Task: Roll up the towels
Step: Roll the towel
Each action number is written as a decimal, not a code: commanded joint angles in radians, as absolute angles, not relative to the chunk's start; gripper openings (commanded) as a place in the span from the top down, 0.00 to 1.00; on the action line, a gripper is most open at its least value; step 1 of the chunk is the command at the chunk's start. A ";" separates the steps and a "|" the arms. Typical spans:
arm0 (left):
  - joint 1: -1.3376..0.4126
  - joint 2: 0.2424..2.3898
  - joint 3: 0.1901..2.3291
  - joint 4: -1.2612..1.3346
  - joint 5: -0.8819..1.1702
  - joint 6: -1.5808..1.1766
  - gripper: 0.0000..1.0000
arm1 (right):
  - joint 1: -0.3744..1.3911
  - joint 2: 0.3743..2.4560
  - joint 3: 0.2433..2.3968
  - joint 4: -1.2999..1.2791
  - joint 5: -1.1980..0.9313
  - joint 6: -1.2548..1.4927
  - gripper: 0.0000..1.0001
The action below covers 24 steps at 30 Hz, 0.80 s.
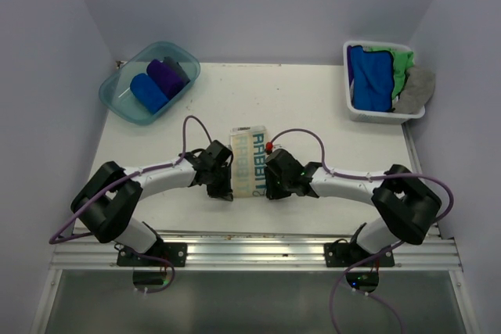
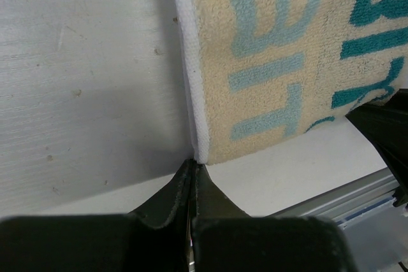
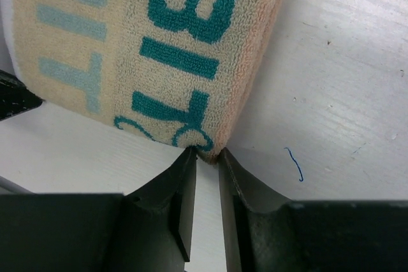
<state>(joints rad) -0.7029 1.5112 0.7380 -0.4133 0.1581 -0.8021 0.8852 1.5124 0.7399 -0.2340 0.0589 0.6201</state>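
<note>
A cream towel (image 1: pixel 249 160) with teal lettering lies flat and folded at the table's middle, between my two grippers. My left gripper (image 1: pixel 225 190) is at its near left corner. In the left wrist view its jaws are shut, tips (image 2: pixel 193 165) touching the towel's white-edged corner (image 2: pixel 199 138); whether they pinch it does not show. My right gripper (image 1: pixel 271 190) is at the near right corner. Its jaws stand a little apart, with the folded corner (image 3: pixel 217 148) of the towel (image 3: pixel 191 42) at the fingertips (image 3: pixel 207 155).
A teal tub (image 1: pixel 111 96) at the back left holds a rolled blue towel (image 1: pixel 148 92) and a rolled purple one (image 1: pixel 166 76). A white basket (image 1: pixel 382 115) at the back right holds loose blue (image 1: pixel 369 77), green (image 1: pixel 401 64) and grey (image 1: pixel 417 88) towels. An aluminium rail (image 1: pixel 250 249) runs along the near edge.
</note>
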 commanded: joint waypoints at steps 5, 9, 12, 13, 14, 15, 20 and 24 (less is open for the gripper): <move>-0.707 1.486 0.770 -0.436 0.121 -0.808 1.00 | 0.890 1.506 0.753 -0.207 0.069 0.617 0.96; -0.707 1.459 0.798 -0.452 0.115 -0.810 1.00 | 0.891 1.471 0.762 -0.236 0.084 0.615 1.00; -0.707 1.440 0.818 -0.472 0.101 -0.811 1.00 | 0.891 1.456 0.770 -0.248 0.089 0.615 1.00; -0.707 1.434 0.828 -0.477 0.097 -0.810 1.00 | 0.891 1.447 0.775 -0.253 0.092 0.615 1.00; -0.707 1.431 0.831 -0.479 0.094 -0.811 1.00 | 0.891 1.444 0.778 -0.255 0.097 0.612 1.00; -0.707 1.428 0.834 -0.480 0.092 -0.811 1.00 | 0.891 1.442 0.781 -0.256 0.097 0.612 1.00; -0.707 1.451 0.804 -0.463 0.106 -0.815 1.00 | 0.891 1.463 0.781 -0.253 0.089 0.615 1.00; -0.707 1.447 0.755 -0.402 0.138 -0.830 0.72 | 0.891 1.463 0.770 -0.250 0.087 0.620 1.00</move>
<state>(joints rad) -0.7029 1.4548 0.7860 -0.4484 0.1188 -0.8074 0.8856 1.4773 0.7498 -0.2409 0.0689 0.6182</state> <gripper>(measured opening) 0.233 0.022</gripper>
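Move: At the towel's near edge, the left hand's shut fingertips already have its near-left corner, and the right hand's partly open fingers straddle the near-right corner, the two roughly 11 cm apart. The towel's middle lies about 10 cm ahead of both hands, some 5 cm to the right of the left hand and about 6 cm to the left of the right hand, a centimetre or two lower. Closing the rest of the way, the right fingers pinch the near-right corner, then raise it about 1 cm. The left hand, shut at the near-left corner, lifts some 3 cm and goes nearly 2 cm forward over the towel, tipping slightly outward, then sinks back a little as its fingers begin to open around the corner. ##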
